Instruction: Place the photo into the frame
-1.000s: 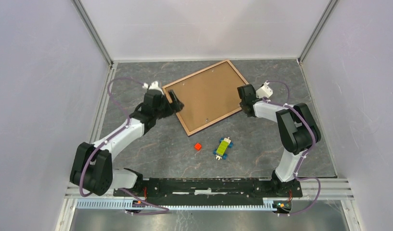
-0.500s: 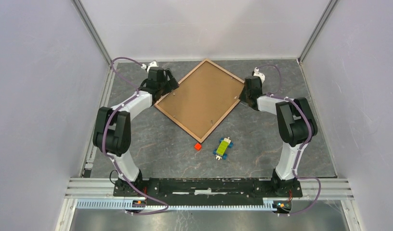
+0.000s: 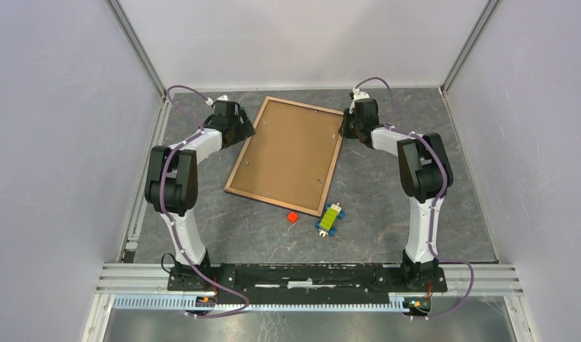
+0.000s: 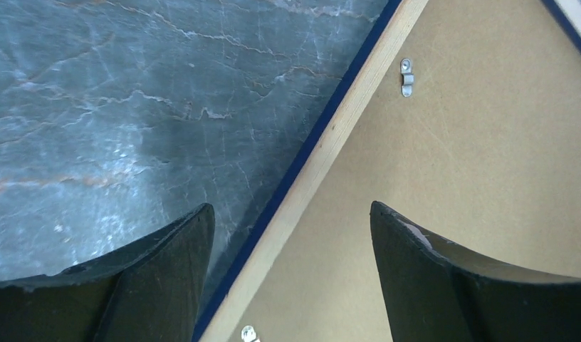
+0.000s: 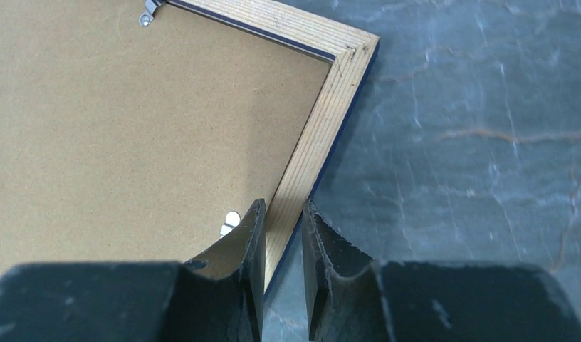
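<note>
The frame (image 3: 273,202) lies face down in the middle of the table, light wood rails up, with a brown backing board (image 3: 288,153) filling it. The photo is hidden. My left gripper (image 3: 248,130) is open at the frame's far left side. In the left wrist view its gripper (image 4: 291,206) straddles the wood rail (image 4: 344,121) with a gap on each side. My right gripper (image 3: 342,128) is at the far right corner. Seen from the right wrist, this gripper (image 5: 282,206) is shut on the rail (image 5: 330,128).
A small red block (image 3: 292,216) and a yellow-green and blue toy (image 3: 330,217) lie just beyond the frame's near edge. Metal clips (image 4: 406,77) sit along the backing board. Enclosure walls stand close behind and to both sides.
The frame has turned on the table, from a diamond to nearly upright, its near edge now by the red block. Both grippers have moved towards the back wall.
</note>
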Robot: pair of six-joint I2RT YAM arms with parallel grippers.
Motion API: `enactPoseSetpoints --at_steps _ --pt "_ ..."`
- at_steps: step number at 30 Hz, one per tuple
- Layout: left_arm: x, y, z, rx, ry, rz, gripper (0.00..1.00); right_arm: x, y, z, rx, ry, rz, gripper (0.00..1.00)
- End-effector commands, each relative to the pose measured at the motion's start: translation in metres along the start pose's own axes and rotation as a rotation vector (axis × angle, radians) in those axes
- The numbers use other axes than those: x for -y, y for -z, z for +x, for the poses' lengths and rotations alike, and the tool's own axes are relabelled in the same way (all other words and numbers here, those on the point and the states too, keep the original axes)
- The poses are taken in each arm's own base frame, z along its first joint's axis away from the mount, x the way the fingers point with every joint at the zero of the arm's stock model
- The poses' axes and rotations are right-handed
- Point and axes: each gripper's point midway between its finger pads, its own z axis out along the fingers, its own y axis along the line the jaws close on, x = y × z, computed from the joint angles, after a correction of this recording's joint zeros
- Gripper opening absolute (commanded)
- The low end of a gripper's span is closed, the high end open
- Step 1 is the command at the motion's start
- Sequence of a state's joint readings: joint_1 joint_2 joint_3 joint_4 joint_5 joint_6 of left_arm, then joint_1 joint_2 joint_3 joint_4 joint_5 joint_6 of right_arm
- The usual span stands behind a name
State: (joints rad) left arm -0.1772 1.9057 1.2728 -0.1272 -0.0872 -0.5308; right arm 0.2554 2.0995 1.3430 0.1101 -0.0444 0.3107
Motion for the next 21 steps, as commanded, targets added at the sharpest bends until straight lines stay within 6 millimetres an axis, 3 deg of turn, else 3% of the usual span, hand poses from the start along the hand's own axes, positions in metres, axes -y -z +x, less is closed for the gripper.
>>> enactPoseSetpoints --at_steps 1,8,13,17,21 --pt "0.014 -0.017 0.012 -0.084 -0.051 0.071 0.82 -0.019 -0.012 -0.024 0.02 0.129 -0.088 0.0" --pt "0.014 -0.028 0.027 -0.17 -0.073 0.079 0.55 -0.033 -0.03 -0.047 0.042 0.209 -0.14 0.04" --pt "0.015 -0.028 0.032 -0.194 -0.075 0.085 0.41 -0.026 -0.026 -0.044 0.059 0.159 -0.101 0.38" --pt "0.014 -0.024 0.03 -0.188 -0.069 0.08 0.34 -0.031 -0.016 -0.039 0.07 0.121 -0.103 0.48" --pt "0.013 -0.024 0.031 -0.183 -0.062 0.075 0.27 -0.024 -0.013 -0.032 0.055 0.109 -0.026 0.53"
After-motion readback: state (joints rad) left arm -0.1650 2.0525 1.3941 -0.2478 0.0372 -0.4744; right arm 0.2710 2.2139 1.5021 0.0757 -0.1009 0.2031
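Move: The left gripper hangs open about 4 cm above the gripping spot on the frame's left rail, directly over it; the frame's middle is some 8 cm back and 15 cm right. The right hand already pinches the frame's right rail; the frame's middle is about 8 cm back and 20 cm left of it. From this right hand, the toy car lies some 33 cm back and 4 cm left, the orange cube 32 cm back and 19 cm left. Right hand drags its rail about 5 cm forward-left, then opens, while left sinks 4 cm, pinching opposite rail. ##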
